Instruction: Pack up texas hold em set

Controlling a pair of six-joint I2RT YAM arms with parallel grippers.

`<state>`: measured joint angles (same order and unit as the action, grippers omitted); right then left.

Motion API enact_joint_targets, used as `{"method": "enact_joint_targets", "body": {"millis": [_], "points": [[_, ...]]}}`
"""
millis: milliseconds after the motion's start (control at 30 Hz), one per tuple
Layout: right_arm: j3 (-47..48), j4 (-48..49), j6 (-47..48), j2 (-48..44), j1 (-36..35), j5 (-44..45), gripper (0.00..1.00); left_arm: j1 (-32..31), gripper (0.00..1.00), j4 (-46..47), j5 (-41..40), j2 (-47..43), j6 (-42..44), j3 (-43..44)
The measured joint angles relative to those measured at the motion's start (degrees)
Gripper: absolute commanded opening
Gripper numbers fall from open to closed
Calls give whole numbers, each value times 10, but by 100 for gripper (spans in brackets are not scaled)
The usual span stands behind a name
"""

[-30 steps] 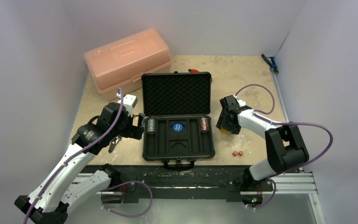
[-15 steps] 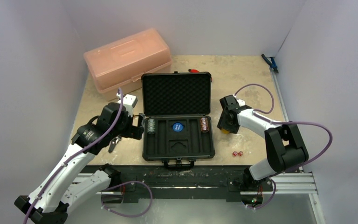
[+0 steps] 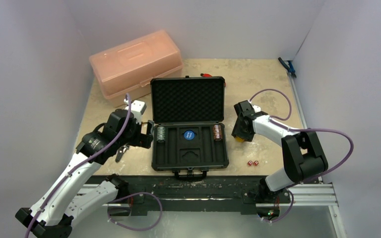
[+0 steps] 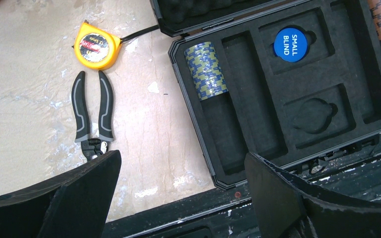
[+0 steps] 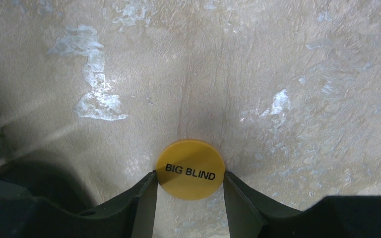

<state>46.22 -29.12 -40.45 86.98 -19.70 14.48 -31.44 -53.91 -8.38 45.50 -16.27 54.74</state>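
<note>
The small black case lies open, its foam lid raised. Its tray holds a grey chip stack, a blue disc and a brown-red stack. My right gripper is shut on the yellow "BIG BLIND" disc, which lies flat on the table right of the case. Two red dice lie nearer the front. My left gripper is open and empty above the case's left front corner. The grey stack and blue disc show below it.
A pink translucent box stands at the back left. A yellow tape measure and black pliers lie left of the case. A blue-handled tool lies at the back right. A small red item lies behind the lid.
The right arm has shifted very slightly, with its gripper staying at the yellow disc. The left arm has not moved.
</note>
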Motion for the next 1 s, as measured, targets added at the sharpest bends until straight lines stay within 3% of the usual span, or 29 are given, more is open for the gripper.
{"method": "enact_joint_targets", "body": {"millis": [300,1000], "points": [[7,-13,0,0,0,-1,0,0,95,0,0,0,0,0],[64,-106,14,-78,0,14,0,0,96,0,0,0,0,0]]}}
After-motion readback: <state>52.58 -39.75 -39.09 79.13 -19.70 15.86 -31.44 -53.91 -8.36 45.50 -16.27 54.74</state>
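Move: I already have the big blind button pinched in my right fingers at table level. The empty round slot in the case that I take it to lies about 20 cm to this hand's left, 6 cm back and perhaps 1 cm higher. The small blind button sits some 20 cm left and 2 cm ahead, the copper chips 9 cm left and 3 cm ahead, the dice 5 cm right and 9 cm back. From my idle left hand the big blind is roughly 34 cm right, 8 cm ahead, 18 cm below. Keeping the big blind button pinched by its rim between my right fingertips, I first ease back barely 1 cm close to the table, then raise it nearly straight up, about 6 cm in all. I tip the fingers only some 5 degrees outwards as I rise beside the case; I don't yet travel left towards the slot. ##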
